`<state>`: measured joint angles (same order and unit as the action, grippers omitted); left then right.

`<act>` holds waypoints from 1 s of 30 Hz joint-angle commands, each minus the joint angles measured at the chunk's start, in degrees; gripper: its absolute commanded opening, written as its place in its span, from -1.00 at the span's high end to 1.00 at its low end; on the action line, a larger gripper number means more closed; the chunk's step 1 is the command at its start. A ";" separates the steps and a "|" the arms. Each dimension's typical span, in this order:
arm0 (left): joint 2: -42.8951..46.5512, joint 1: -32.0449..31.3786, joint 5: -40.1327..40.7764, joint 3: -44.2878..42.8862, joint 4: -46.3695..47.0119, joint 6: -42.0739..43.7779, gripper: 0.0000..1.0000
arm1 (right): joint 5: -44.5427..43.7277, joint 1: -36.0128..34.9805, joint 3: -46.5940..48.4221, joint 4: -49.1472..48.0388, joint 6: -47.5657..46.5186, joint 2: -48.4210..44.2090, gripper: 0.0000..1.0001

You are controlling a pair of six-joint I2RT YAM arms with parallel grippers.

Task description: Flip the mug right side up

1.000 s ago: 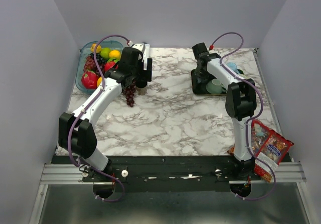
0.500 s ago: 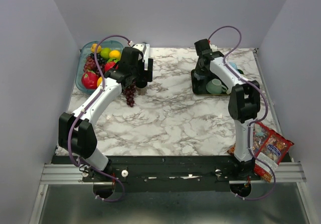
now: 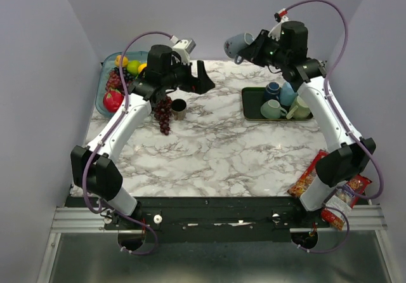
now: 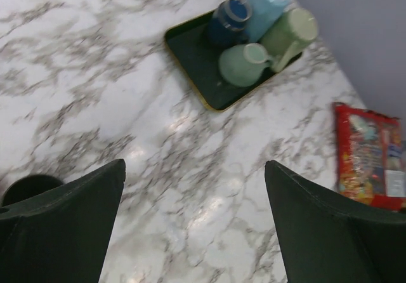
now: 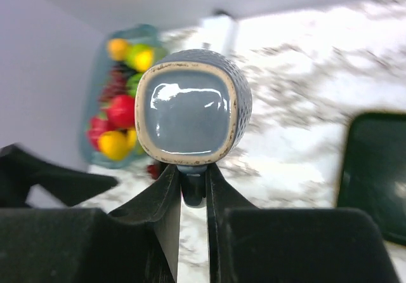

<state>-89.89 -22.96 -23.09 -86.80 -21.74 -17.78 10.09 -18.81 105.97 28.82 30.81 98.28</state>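
My right gripper holds a grey-blue mug high in the air above the table's far edge. The mug is tipped on its side, pointing left. In the right wrist view, the mug shows a glossy grey end with a tan rim, and my right gripper is shut on its handle. Over the table's far left hangs my left gripper, raised and aimed right. Its jaws are wide open with nothing between them.
A dark green tray at the far right holds several mugs, among them a green mug on its side. A fruit bowl, grapes and a dark cup sit far left. Snack packets lie near right.
My right arm rose from the tray and carried the grey-blue mug up and to the left. The left arm lifted and swung its open gripper toward the right.
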 commanded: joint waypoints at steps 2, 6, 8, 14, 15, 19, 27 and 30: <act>4.80 -0.15 -19.79 -3.64 15.62 -11.36 -0.98 | 19.59 -0.44 -0.94 -19.72 4.08 -5.37 0.99; 7.62 -0.15 -21.99 -0.04 32.60 -23.74 -0.98 | 25.32 -0.53 -4.01 -32.75 11.18 -8.45 0.99; 7.36 -0.15 -22.17 0.67 40.32 -28.52 -0.97 | 27.69 -0.53 -5.24 -40.02 13.56 -9.50 0.99; 4.20 -0.24 -22.08 1.11 59.31 -44.60 -0.98 | 32.00 -0.62 -9.47 -54.19 22.44 -10.74 0.99; 3.85 -0.33 -22.26 0.76 60.75 -45.75 -0.96 | 32.36 -0.62 -9.82 -55.52 24.02 -10.91 0.99; 2.61 -0.86 -21.03 -0.65 61.64 -47.52 -0.76 | 33.24 -0.70 -12.19 -61.06 27.20 -11.97 0.99; 1.65 -1.03 -18.13 -0.82 62.43 -49.71 -0.47 | 35.26 -2.28 -14.30 -64.77 28.61 -12.76 0.99; 1.12 -1.03 -17.16 -1.00 63.40 -50.60 -0.31 | 35.26 -2.81 -15.18 -64.76 28.52 -13.03 0.99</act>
<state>-87.77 -23.70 -42.39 -86.70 38.22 -66.00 43.75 -20.51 91.83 -30.48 58.41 88.05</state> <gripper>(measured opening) 0.702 0.240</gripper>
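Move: The blue-grey mug is already held by its handle in the right fingers, its body some 5 cm above, 3 cm ahead and 2 cm left of them. The open left gripper waits about 7 cm back, 14 cm left and 5 cm below the right hand; from that gripper the mug is roughly 10 cm ahead, 12 cm right and 10 cm up. The brown mug stands about 5 cm ahead, 15 cm left and 24 cm below the left gripper; the green tray lies 18 cm right of the right hand, 1 cm ahead, 32 cm down. The blue-grey mug, still pinched by its handle, rides up nearly 20 cm, back 13 cm and a little left as the right hand swings counter-clockwise and tips its fingers up. The left hand climbs over 20 cm and draws back about 8 cm, turning clockwise with its fingers tipping up, to meet the handle below the mug's body; late on, its wide-open fingers start closing, still well apart. ##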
